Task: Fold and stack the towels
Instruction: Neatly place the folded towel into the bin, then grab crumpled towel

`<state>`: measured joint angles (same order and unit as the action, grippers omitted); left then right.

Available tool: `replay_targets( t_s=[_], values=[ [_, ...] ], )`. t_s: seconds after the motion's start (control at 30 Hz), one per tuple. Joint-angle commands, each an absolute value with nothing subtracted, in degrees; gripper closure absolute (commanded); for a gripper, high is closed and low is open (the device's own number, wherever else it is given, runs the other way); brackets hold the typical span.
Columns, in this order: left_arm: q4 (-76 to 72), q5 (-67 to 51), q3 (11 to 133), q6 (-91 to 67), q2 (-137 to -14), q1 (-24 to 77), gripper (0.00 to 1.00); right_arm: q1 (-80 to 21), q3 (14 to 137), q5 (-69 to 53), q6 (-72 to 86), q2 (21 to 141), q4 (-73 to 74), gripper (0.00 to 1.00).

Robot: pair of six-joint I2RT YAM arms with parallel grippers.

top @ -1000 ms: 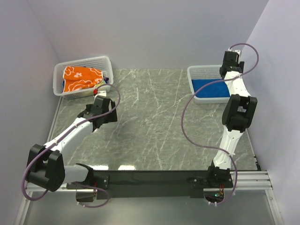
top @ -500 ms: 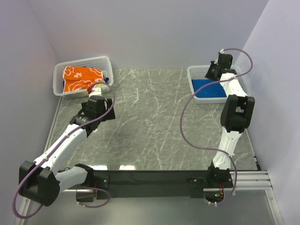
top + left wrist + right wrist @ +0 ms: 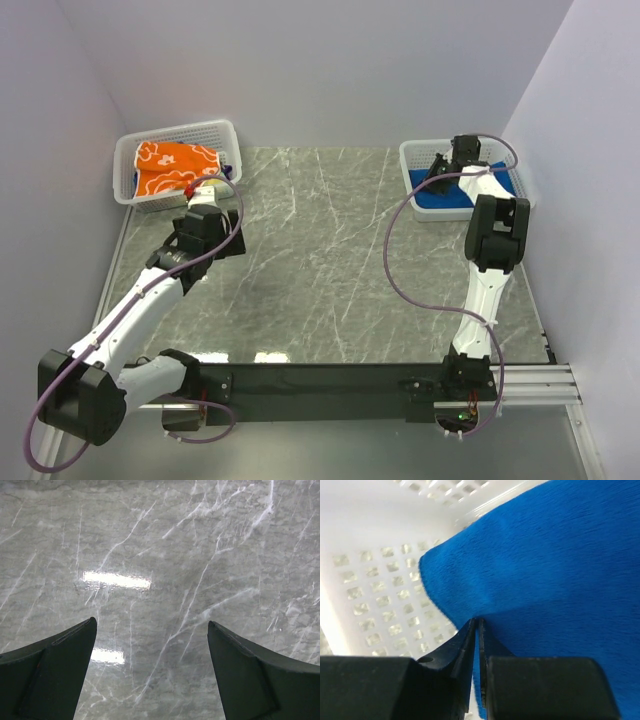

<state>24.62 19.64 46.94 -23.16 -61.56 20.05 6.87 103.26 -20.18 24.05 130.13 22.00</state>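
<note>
An orange towel (image 3: 175,165) with white flower outlines lies bunched in the white mesh basket (image 3: 128,190) at the back left. A royal blue towel (image 3: 450,195) lies in the white mesh basket (image 3: 415,155) at the back right. My right gripper (image 3: 440,172) is down inside that basket. In the right wrist view it (image 3: 476,621) is shut on a pinched fold at the blue towel's (image 3: 545,555) edge, above the basket's mesh floor (image 3: 375,590). My left gripper (image 3: 207,192) hovers just in front of the left basket. It (image 3: 151,621) is open over bare marble (image 3: 150,540).
The grey marble table (image 3: 330,250) lies between the two baskets. Lilac walls close in the back and both sides. A purple cable loops off each arm. The right basket sits tight against the right wall.
The right gripper dropped into the right basket and shut on the blue towel's edge. The left arm rose a little in front of the left basket, then stayed nearly still.
</note>
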Motion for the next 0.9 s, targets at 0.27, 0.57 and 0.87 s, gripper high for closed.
replay_targets(
  t_s=[0.27, 0.57, 0.87],
  values=[
    [21.9, 17.5, 48.0, -23.0, -57.8, 19.3, 0.02, 6.5, 98.4, -14.9, 21.4, 111.0, 24.6, 0.58],
    [23.8, 24.8, 64.9, -27.7, -67.7, 13.2, 0.01, 5.0, 83.9, -12.1, 18.9, 85.7, 28.2, 0.24],
    [23.8, 21.1, 85.0, -31.4, -91.1, 0.1, 0.01, -6.7, 65.4, -10.0, 18.5, 65.5, 22.9, 0.18]
  ],
)
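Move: The right hand's shut fingertips are on the left part of the folded blue towel; its middle lies about 9 cm to their right, level fore and aft and 1 cm lower, with the right bin's centre some 10 cm right and 1 cm farther out. From the left hand, the orange towel lies about 29 cm ahead, 15 cm left and 8 cm below. The yellow towel in that left bin is roughly 25 cm ahead, 4 cm left and 10 cm down. The right fingertips come free of the blue towel and spread wide as the hand climbs out of its bin, about 23 cm up, and swings back some 20 cm and late on a little left, its fingers tipping upward. The left hand, already open, first eases up slightly, then sweeps forward, left and up towards the orange towel, turning roughly 25 degrees counter-clockwise. ##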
